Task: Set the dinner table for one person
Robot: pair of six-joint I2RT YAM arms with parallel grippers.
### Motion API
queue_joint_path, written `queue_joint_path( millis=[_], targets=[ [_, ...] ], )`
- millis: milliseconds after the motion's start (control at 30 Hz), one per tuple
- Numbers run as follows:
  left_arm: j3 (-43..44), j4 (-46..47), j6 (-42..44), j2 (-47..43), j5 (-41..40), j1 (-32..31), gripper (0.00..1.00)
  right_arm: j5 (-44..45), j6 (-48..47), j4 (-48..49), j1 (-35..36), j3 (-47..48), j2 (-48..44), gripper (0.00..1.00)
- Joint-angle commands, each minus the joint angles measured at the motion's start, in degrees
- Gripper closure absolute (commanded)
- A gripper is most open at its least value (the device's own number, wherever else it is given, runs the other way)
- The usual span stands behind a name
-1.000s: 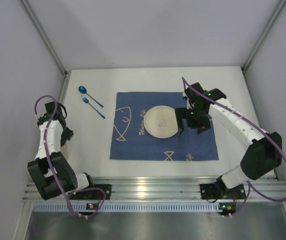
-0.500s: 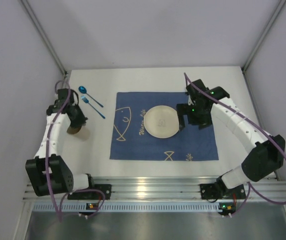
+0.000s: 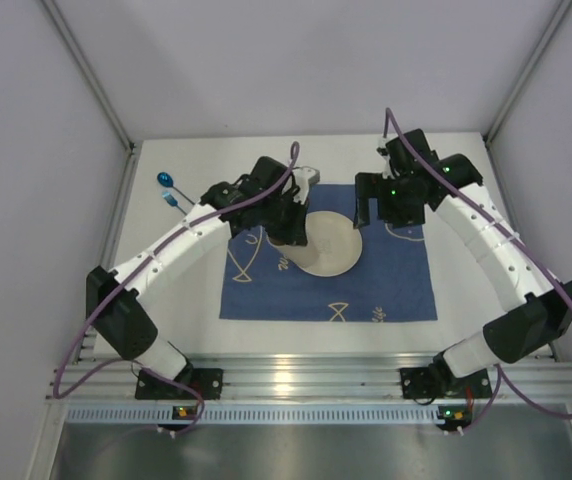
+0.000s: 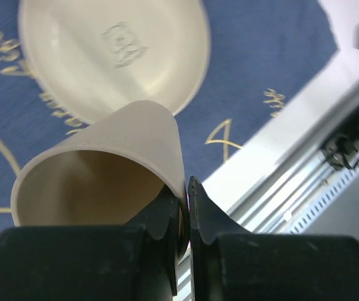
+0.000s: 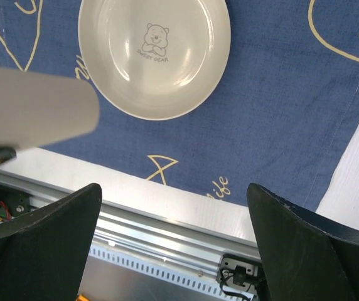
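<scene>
My left gripper [image 3: 284,222] is shut on the wall of a beige cup [image 3: 290,238], which it holds tilted above the left rim of the cream plate [image 3: 331,250]. In the left wrist view the jaws [image 4: 187,188] pinch the cup [image 4: 104,169] at its rim, one finger inside and one outside, with the plate [image 4: 113,56] beneath. The plate lies on a dark blue fish-print mat [image 3: 386,280] on the white dinner table [image 3: 266,155]. My right gripper [image 3: 381,205] hangs open and empty over the mat, right of the plate. The right wrist view shows plate [image 5: 154,56] and cup [image 5: 35,110].
A blue spoon [image 3: 164,179] and a blue fork [image 3: 171,199] lie on the table at the far left, the fork partly hidden by my left arm. An aluminium rail [image 3: 296,375] runs along the near table edge. Grey walls enclose the left, back and right sides.
My left gripper shut on the cup at the table's left side and swung right with it to over the plate. The right gripper drew back away from the plate, still open.
</scene>
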Motion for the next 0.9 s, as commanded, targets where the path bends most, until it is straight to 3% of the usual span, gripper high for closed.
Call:
queue_joint_path(
  millis=[0,300,500,867],
  targets=[
    [5.64,-1.09,2.82,0.02,6.30,-4.10,1.00,-1.80,0.69,-0.15,-2.13,2.26,-0.99,0.00],
    [4.42,5.41,0.63,-5.95,15.79,-10.89,1.00,-15.84,6.83,5.99,-5.65,-2.30,-0.82,0.00],
    [3.72,5.59,-0.96,-7.62,16.41,-13.79,1.00,-25.87,11.41,9.08,-5.74,-1.96,2.26,0.00],
    [-2.00,6.03,-0.17,-5.78,15.36,-18.27,1.00,-32.12,10.36,5.30,-5.30,0.07,1.56,0.00]
  ],
)
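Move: The left hand pinches the cup's wall; the open right gripper waits about 18 cm to its right, roughly level ahead and some 3 cm higher. From the right hand, the cup's middle lies about 16 cm left, 2 cm back and 7 cm lower. The plate is some 9 cm ahead and 11 cm left of the right hand, about 22 cm below. Left hand draws the cup back some 14 cm and rightward; open right gripper shifts left, tipping its fingers leftward. ##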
